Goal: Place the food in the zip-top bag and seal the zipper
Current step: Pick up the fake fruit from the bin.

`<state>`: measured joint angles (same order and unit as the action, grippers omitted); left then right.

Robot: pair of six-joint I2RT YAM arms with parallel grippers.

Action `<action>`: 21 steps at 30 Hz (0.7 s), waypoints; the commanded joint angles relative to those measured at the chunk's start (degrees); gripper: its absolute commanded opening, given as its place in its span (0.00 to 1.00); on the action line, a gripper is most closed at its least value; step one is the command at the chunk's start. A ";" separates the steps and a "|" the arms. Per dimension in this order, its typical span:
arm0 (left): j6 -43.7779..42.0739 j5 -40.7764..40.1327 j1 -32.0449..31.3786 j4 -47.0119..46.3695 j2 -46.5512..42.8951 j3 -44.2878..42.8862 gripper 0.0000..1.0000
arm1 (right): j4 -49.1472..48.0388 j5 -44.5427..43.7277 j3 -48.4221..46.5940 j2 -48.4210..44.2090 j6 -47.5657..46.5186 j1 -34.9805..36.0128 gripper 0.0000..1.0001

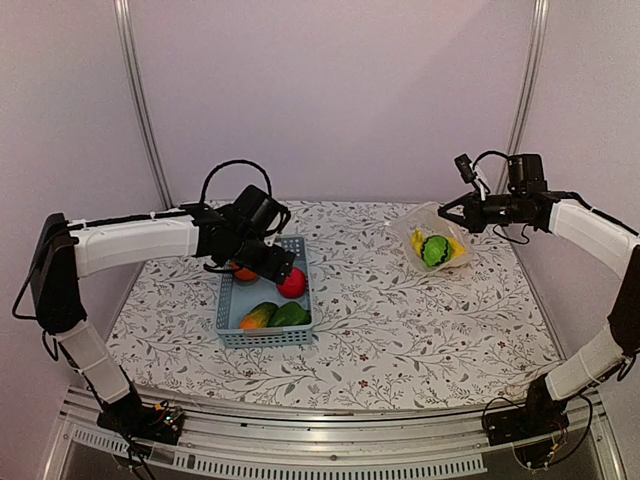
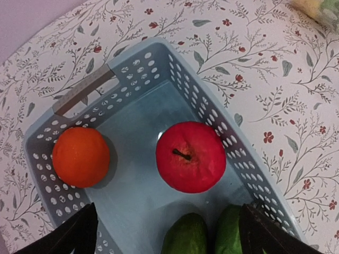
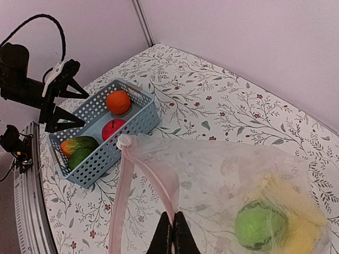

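Observation:
The clear zip-top bag (image 1: 432, 240) lies at the back right with a green piece (image 3: 260, 225) and yellow food (image 3: 299, 233) inside. Its mouth gapes, the two sides of the pink zipper (image 3: 153, 177) standing apart. My right gripper (image 3: 173, 233) is shut on one side of that strip and holds it up. My left gripper (image 2: 169, 233) hangs open above the light blue basket (image 1: 228, 305), its fingers wide on either side. In the basket lie a red apple (image 2: 190, 156), an orange (image 2: 80, 156), a green piece (image 2: 185, 235) and an orange-green piece (image 1: 258, 316).
The basket's grey handle (image 2: 85, 90) is on its far short wall. Flowered tablecloth (image 1: 380, 320) covers the table between basket and bag. Pale walls with metal posts (image 1: 140, 100) close the back and sides.

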<state>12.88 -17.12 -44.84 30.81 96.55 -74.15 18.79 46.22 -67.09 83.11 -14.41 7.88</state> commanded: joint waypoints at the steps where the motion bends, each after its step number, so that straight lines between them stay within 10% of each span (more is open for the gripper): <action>1: 0.98 7.06 2.64 2.54 1.68 1.68 0.92 | -0.36 -0.39 0.55 0.94 -0.22 -0.09 0.00; 21: -1.70 16.33 7.94 -2.01 18.62 -7.90 0.86 | -0.32 -1.16 0.53 0.42 -0.52 -0.08 0.00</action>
<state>12.62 -1.69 -38.11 30.15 112.36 -78.52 18.79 45.63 -67.09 83.81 -14.44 7.86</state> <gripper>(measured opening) 0.885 0.008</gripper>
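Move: From the left hand, the red fruit lies in the bin about 5 cm ahead, 2 cm to the right and 13 cm below. The orange is about 12 cm to the left of the red fruit and 3 cm farther out. The green avocado lies some 9 cm nearer than the red fruit, and the bin's right wall is about 4 cm to the right of it. From the right hand, the red fruit is roughly 32 cm left, 2 cm ahead and 23 cm below. Bring the open left gripper down into the bin towards the red fruit, about 10 cm, almost straight down, easing a couple of centimetres forward near the end. Tip the fingers some 15 degrees steeper on the way and keep them wide, one on each side of the red fruit in the hand's own view; don't close yet. ##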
